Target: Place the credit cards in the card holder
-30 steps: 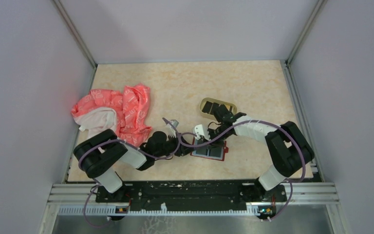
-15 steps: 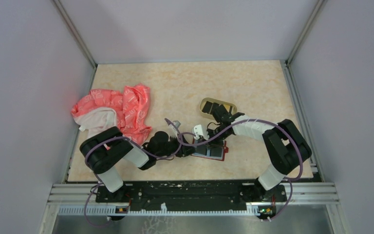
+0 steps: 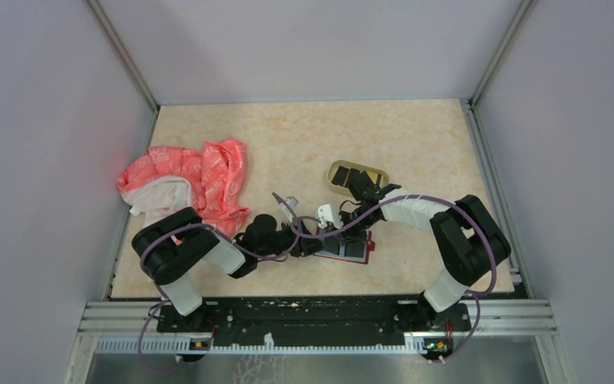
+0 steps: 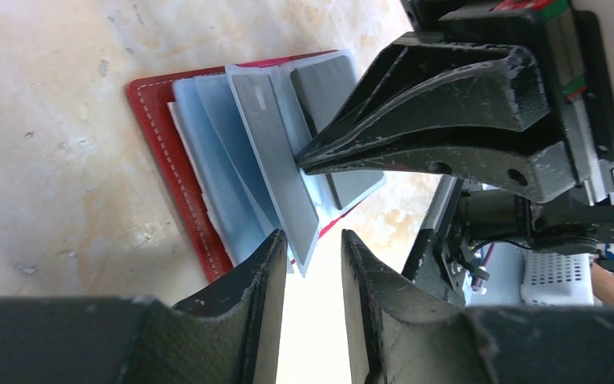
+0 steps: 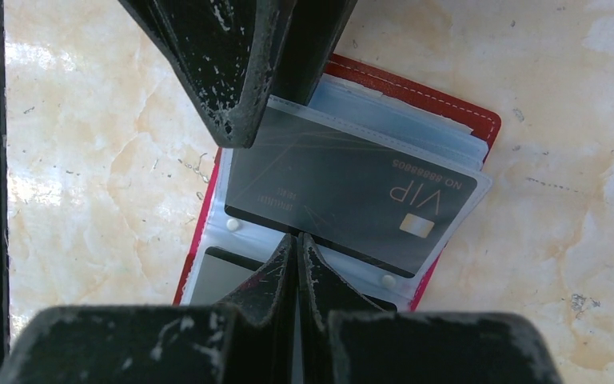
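The red card holder lies open on the table, its clear sleeves fanned up. One raised sleeve holds a grey card; its lower corner hangs between the fingertips of my left gripper, which is open, the sleeve close to the left finger. A dark card lies behind it. My right gripper is shut, its tip pressed on the sleeve seam below a dark VIP card and above a greyish card. From above, both grippers meet at the card holder.
An oval tan tray sits just behind the right wrist. A pink crumpled cloth lies at the left, beside the left arm. Grey walls close in the table on three sides.
My left arm has shifted a little towards the card holder and its jaws have widened slightly. The right gripper stays shut on the sleeves.
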`<state>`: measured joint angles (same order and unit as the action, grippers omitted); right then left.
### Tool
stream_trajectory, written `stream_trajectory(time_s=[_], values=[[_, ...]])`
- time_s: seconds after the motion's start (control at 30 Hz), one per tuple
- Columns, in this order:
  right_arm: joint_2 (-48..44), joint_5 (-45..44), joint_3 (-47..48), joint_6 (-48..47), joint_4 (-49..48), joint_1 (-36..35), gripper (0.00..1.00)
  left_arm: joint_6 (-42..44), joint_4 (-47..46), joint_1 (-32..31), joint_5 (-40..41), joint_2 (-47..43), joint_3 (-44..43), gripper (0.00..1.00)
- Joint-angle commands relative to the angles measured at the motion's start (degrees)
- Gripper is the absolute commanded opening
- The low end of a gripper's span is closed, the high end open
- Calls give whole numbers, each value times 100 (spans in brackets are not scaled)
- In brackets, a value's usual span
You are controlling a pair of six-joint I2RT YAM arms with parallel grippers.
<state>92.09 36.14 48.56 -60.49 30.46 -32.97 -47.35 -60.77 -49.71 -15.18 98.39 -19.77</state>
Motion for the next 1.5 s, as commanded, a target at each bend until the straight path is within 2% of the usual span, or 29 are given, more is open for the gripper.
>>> stream_trajectory(time_s=[0.0, 0.23, 0.6, 0.9, 1.3, 1.47], values=[[85, -107, 150, 6, -66, -78, 0, -116, -459, 12, -263, 148, -131, 37], [-140, 272, 273, 37, 125, 22, 1, -183, -550, 14, -359, 258, -202, 37], [-548, 850, 367, -102, 469, 568, 11, -58, -227, -41, -457, 122, -426, 37], [-766, 909, 422, 866, 103, 1121, 24, 7, -91, -206, -572, 368, -783, 38], [-942, 446, 635, 2337, -448, 1781, 27, -28, -46, -560, -785, 1180, -1580, 39], [-1165, 580, 650, 2565, -560, 2012, 29, 119, -60, -601, -663, 1005, -1576, 40]])
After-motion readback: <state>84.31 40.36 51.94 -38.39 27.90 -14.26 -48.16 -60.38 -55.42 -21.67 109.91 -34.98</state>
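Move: The left hand's partly open fingers are at the near left corner of the open card holder. The raised page with the VIP card centres about 4 cm to their right, 2 cm ahead and 2 cm below, and the holder's middle is some 6 cm right, 2 cm ahead, 4 cm below. From the right hand, shut on the holder's spine, the card tray lies about 16 cm ahead and 1 cm right, level in height; the holder's middle is 1 cm left, 1 cm back and just beneath. Rightward over the card holder, the left hand sweeps about 8 cm, slowly and rising slightly at first, then faster and sinking, its partly open fingers carrying the loose page over the spine. The right hand first keeps its closed tips down on the spine, then comes free forward, up and to the right towards the card tray, turning some 30 degrees clockwise as its fingers part about a quarter. ##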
